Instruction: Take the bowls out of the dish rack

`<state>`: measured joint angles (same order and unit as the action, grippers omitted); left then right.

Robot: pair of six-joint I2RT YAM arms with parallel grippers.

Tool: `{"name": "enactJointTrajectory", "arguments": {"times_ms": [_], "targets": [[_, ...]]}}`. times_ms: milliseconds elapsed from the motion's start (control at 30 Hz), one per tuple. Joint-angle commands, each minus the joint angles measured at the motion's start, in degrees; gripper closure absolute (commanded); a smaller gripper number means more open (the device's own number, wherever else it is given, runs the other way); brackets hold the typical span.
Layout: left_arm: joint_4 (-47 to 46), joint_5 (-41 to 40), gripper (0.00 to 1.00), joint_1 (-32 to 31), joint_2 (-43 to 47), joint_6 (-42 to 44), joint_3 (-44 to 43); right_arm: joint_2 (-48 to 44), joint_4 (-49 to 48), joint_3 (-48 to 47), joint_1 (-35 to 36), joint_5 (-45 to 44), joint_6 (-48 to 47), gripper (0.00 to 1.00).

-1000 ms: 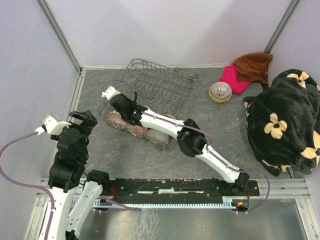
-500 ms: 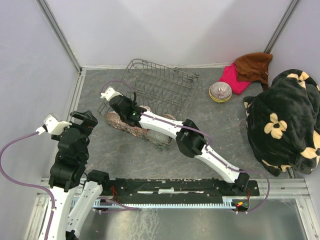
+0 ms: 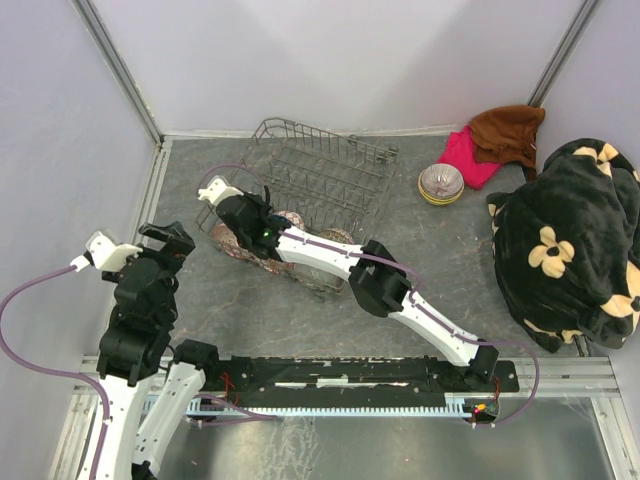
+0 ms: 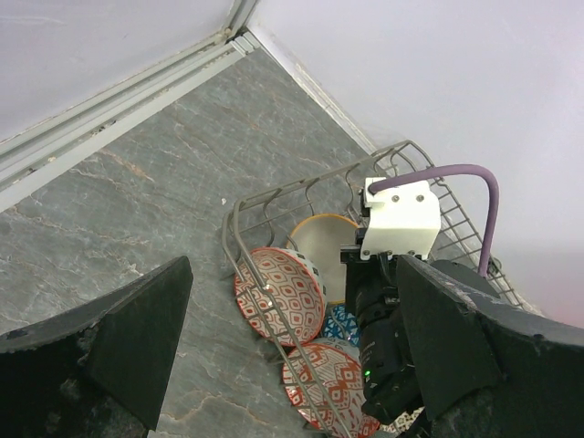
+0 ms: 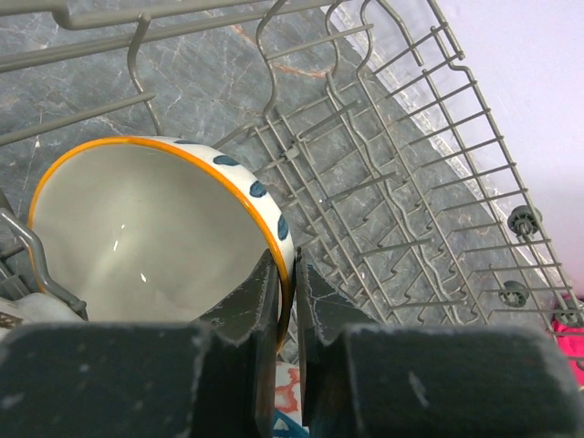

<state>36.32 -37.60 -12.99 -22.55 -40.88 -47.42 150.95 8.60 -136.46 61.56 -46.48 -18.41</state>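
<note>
The grey wire dish rack (image 3: 335,170) stands tilted at the back middle of the table. Several patterned bowls (image 3: 238,243) line its near side. In the left wrist view two of them are red-patterned bowls (image 4: 278,292) behind the rack wires (image 4: 239,239). My right gripper (image 3: 266,212) reaches into the rack's left end. In its wrist view that gripper (image 5: 290,266) is shut on the rim of a cream bowl (image 5: 137,228) with an orange edge and blue spots. The same bowl (image 4: 319,242) shows in the left wrist view. My left gripper (image 3: 165,245) hangs open left of the rack, holding nothing.
A small stack of bowls (image 3: 441,184) sits on the table right of the rack. Behind it lie a pink cloth (image 3: 462,157) and a brown cloth (image 3: 507,130). A black flowered blanket (image 3: 570,240) fills the right side. Walls close the back and left.
My right gripper has shifted slightly left and to the front inside the rack, and its jaws have closed onto the cream bowl's rim. The left arm has not moved.
</note>
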Motion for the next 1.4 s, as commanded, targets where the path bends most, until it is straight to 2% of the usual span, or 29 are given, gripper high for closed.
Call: {"name": "enactJointTrajectory", "arguments": {"times_ms": [0, 467, 933, 1133, 1367], "targets": [[-1.75, -1.77, 0.01, -0.2, 0.71, 0.26, -0.49, -3.6, -9.5, -1.24, 1.07, -2.54, -1.48, 0.99], [-1.9, -1.3, 0.01, -0.13, 0.32, 0.04, -1.1, -8.19, -12.24, -2.67, 0.9, -5.12, -3.57, 0.99], [-1.67, -0.16, 0.01, -0.23, -0.61, -0.48, -2.96, -16.76, -9.5, 0.53, -2.98, -4.08, 3.12, 0.99], [-3.17, 2.29, 0.01, -0.21, -2.96, -0.6, -3.07, -24.68, 2.31, 2.78, -10.39, 0.44, 13.13, 0.99], [-8.15, 12.08, 0.01, -0.18, -10.69, -1.17, -1.65, -38.09, 16.39, 11.15, -28.27, 12.74, 27.24, 0.99]]}}
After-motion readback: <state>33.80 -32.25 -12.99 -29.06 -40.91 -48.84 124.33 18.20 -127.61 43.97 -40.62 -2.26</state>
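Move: Pinched by its right rim in the right fingers, the white orange-rimmed bowl sits inside the rack; the bowl stack it is bound for stands about 43 cm to the right, some 3 cm farther out and 9 cm lower. The blue bowl lies about 5 cm back and 5 cm right of the hand, the left red bowl roughly 9 cm back and 8 cm left, both some 6 cm below. From the left hand the stack is about 26 cm ahead, 63 cm right, 26 cm below. Lifting the white bowl slowly at first, then fast, the right hand rises some 18 cm clear of the rack, then sweeps about 18 cm right and 8 cm forward towards the stack while still climbing. It keeps its rim pinch, its left side rolling up over 20 degrees as it yaws clockwise. Late on, the open left hand eases about 3 cm forward and right, towards the rack. ##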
